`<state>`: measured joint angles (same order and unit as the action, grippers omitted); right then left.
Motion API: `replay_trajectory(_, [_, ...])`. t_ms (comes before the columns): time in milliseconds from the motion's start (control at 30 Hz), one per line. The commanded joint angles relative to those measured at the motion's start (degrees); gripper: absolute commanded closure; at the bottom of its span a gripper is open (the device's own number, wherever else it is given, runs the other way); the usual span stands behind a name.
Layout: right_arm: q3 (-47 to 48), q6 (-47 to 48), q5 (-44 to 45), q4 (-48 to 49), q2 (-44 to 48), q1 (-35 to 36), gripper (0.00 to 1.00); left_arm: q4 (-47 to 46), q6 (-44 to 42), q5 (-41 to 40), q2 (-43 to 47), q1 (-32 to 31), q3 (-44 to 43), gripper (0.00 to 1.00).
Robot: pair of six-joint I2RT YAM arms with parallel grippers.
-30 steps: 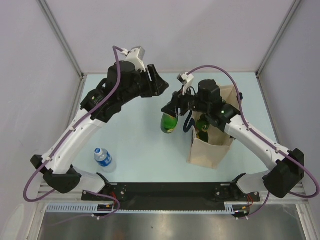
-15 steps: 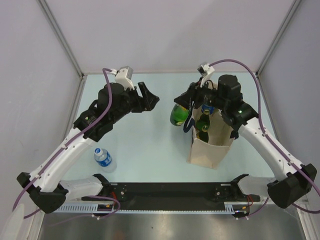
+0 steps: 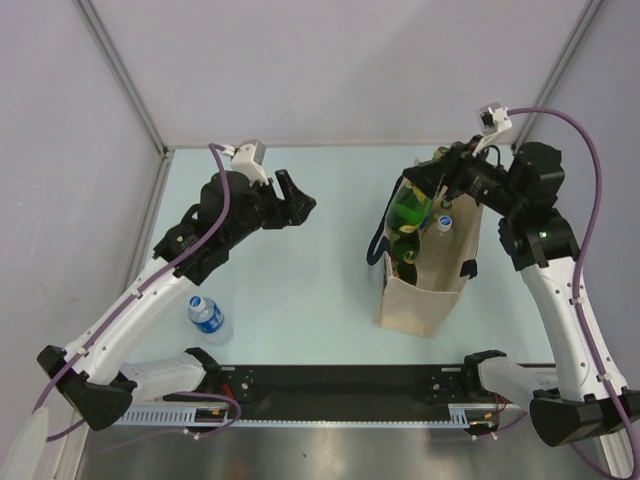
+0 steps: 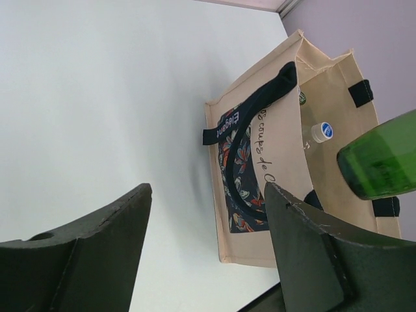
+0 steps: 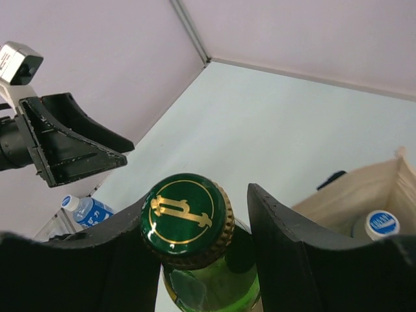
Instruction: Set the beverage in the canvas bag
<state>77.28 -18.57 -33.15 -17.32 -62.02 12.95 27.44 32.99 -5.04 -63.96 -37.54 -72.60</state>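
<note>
My right gripper [image 3: 437,182] is shut on the neck of a green glass beverage bottle [image 3: 409,208] just under its green and gold cap [image 5: 187,218]. The bottle hangs tilted over the open top of the beige canvas bag [image 3: 425,292], at its left rim. The bag [image 4: 257,224] stands upright with dark navy handles. Inside it are another green bottle [image 3: 405,250] and a water bottle with a blue-and-white cap [image 3: 445,222]. My left gripper [image 3: 300,200] hangs open and empty over the table, well left of the bag.
A small water bottle [image 3: 207,318] with a blue label stands on the table near the left arm's base. Grey walls close in the back and both sides. The black rail with both arm bases [image 3: 340,385] runs along the near edge.
The right arm carried the green bottle from the bag's left side up and right, over its mouth. The left arm drew back leftward and its jaws opened wider.
</note>
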Motion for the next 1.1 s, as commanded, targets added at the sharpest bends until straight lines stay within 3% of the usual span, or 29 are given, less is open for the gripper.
replay_trajectory(0, [4.03, -2.18, -4.91, 1.42, 3.92, -5.98, 1.0, -3.27, 0.05, 2.22, 2.0, 1.06, 1.14, 0.25])
replay_trajectory(200, [3.33, 2.48, -7.11, -4.64, 5.86, -11.36, 1.0, -3.89, 0.4, 3.45, 2.26, 1.5, 2.55, 0.25])
replay_trajectory(533, [-0.89, 15.73, -4.3, -12.55, 8.76, -14.0, 1.0, -3.97, 0.67, 3.81, 3.67, 2.03, 4.66, 0.25])
replay_trajectory(1067, [-12.14, 25.6, -0.34, -13.35, 10.95, -13.92, 1.0, -4.06, 0.76, 3.63, 5.69, 3.0, 6.59, 0.24])
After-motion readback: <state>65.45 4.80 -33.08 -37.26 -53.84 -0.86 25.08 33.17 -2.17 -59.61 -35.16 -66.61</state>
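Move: The right hand already holds a green bottle by the neck. The middle of the canvas bag it goes into lies roughly 5 cm back, 5 cm to the right and 28 cm below. Inside the bag, the clear blue-capped bottle is about 2 cm ahead, 7 cm to the right and 29 cm below, and the packed green bottles about 5 cm back, straight left-right, and 30 cm below. From the left hand the bag is some 24 cm to the right, 2 cm back and 20 cm below. Rightward first and nearly level over the bag's mouth, then increasingly down, the right hand lowers the held green bottle into the bag beside the packed ones: about 12 cm down and 9 cm right in all, easing slightly back. The wrist tips the fingers down by some 20 degrees and turns a little clockwise; they keep their hold on the neck. ##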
